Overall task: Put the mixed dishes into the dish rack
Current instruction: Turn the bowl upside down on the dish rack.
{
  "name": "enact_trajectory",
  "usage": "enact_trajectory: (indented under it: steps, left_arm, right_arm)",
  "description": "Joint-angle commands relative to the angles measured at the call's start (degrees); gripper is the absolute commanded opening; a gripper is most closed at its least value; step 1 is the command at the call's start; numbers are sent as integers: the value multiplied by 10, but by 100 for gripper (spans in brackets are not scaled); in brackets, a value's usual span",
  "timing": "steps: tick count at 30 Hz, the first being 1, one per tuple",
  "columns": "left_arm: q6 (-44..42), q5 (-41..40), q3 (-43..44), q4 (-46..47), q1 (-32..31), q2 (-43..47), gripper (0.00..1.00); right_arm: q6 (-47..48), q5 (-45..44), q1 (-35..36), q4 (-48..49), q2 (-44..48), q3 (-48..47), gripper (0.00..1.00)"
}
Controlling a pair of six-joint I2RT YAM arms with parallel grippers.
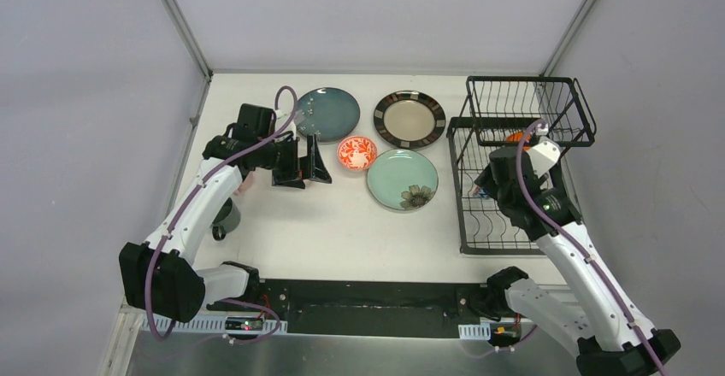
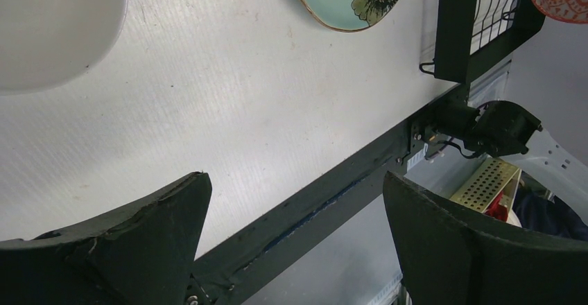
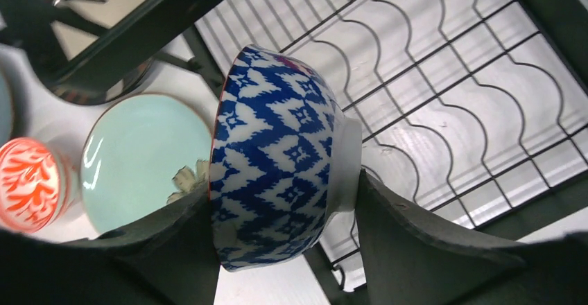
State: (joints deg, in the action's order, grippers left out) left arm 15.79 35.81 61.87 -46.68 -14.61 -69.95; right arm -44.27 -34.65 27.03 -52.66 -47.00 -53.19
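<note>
My right gripper (image 3: 284, 187) is shut on a blue-and-white patterned bowl (image 3: 277, 159), held on its side over the left edge of the black wire dish rack (image 3: 451, 76). An orange bowl (image 1: 515, 137) sits in the rack (image 1: 504, 226) below the raised basket (image 1: 530, 102). On the table lie a dark teal plate (image 1: 327, 113), a dark-rimmed beige plate (image 1: 409, 120), a mint plate with a flower (image 1: 402, 178) and a small red-patterned bowl (image 1: 356, 152). My left gripper (image 1: 308, 164) (image 2: 295, 177) stands open and empty, left of the red bowl. A white bowl (image 2: 41, 28) shows beside it.
A dark cup (image 1: 224, 215) and something pink (image 1: 248, 184) sit partly hidden under my left forearm. Grey walls close in the table on three sides. The arms' black base rail (image 1: 368, 308) runs along the near edge.
</note>
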Motion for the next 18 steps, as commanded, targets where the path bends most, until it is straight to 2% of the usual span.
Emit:
enact_trajectory:
  steps: [1,5,7,12,18]
  left_arm:
    - [-10,-4,-2,8,-2,17,99]
    - [-10,1,-2,9,-2,18,99]
    - [-11,1,-2,9,-2,21,99]
    - [-12,0,-1,9,-2,28,99]
    - [-13,-7,-3,8,-2,40,99]
  right_arm:
    - [45,-1,-57,17,-9,-35,54]
    - [51,47,-116,2,-31,-42,57]
    - [42,61,-136,-9,-31,-42,53]
    - [24,57,-165,-33,-41,-41,49]
    - [-64,15,-178,-106,-91,-55,52]
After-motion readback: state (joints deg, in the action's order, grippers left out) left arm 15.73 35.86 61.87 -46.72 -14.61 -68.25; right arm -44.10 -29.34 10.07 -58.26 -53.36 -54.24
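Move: The right hand holds the blue-and-white bowl by its foot, over the left part of the dish rack; the free spot in the rack's main tray lies about 11 cm to its right, 3 cm back and 15 cm below. The orange bowl sits some 14 cm right and 10 cm ahead, 14 cm down; the green plate about 19 cm left and 2 cm ahead, 17 cm down. From the left hand the spot is roughly 54 cm right, 3 cm back and 15 cm lower. The right hand carries the gripped bowl about 5 cm right over the rack, sinking 3 cm, tipping down and turning clockwise. ##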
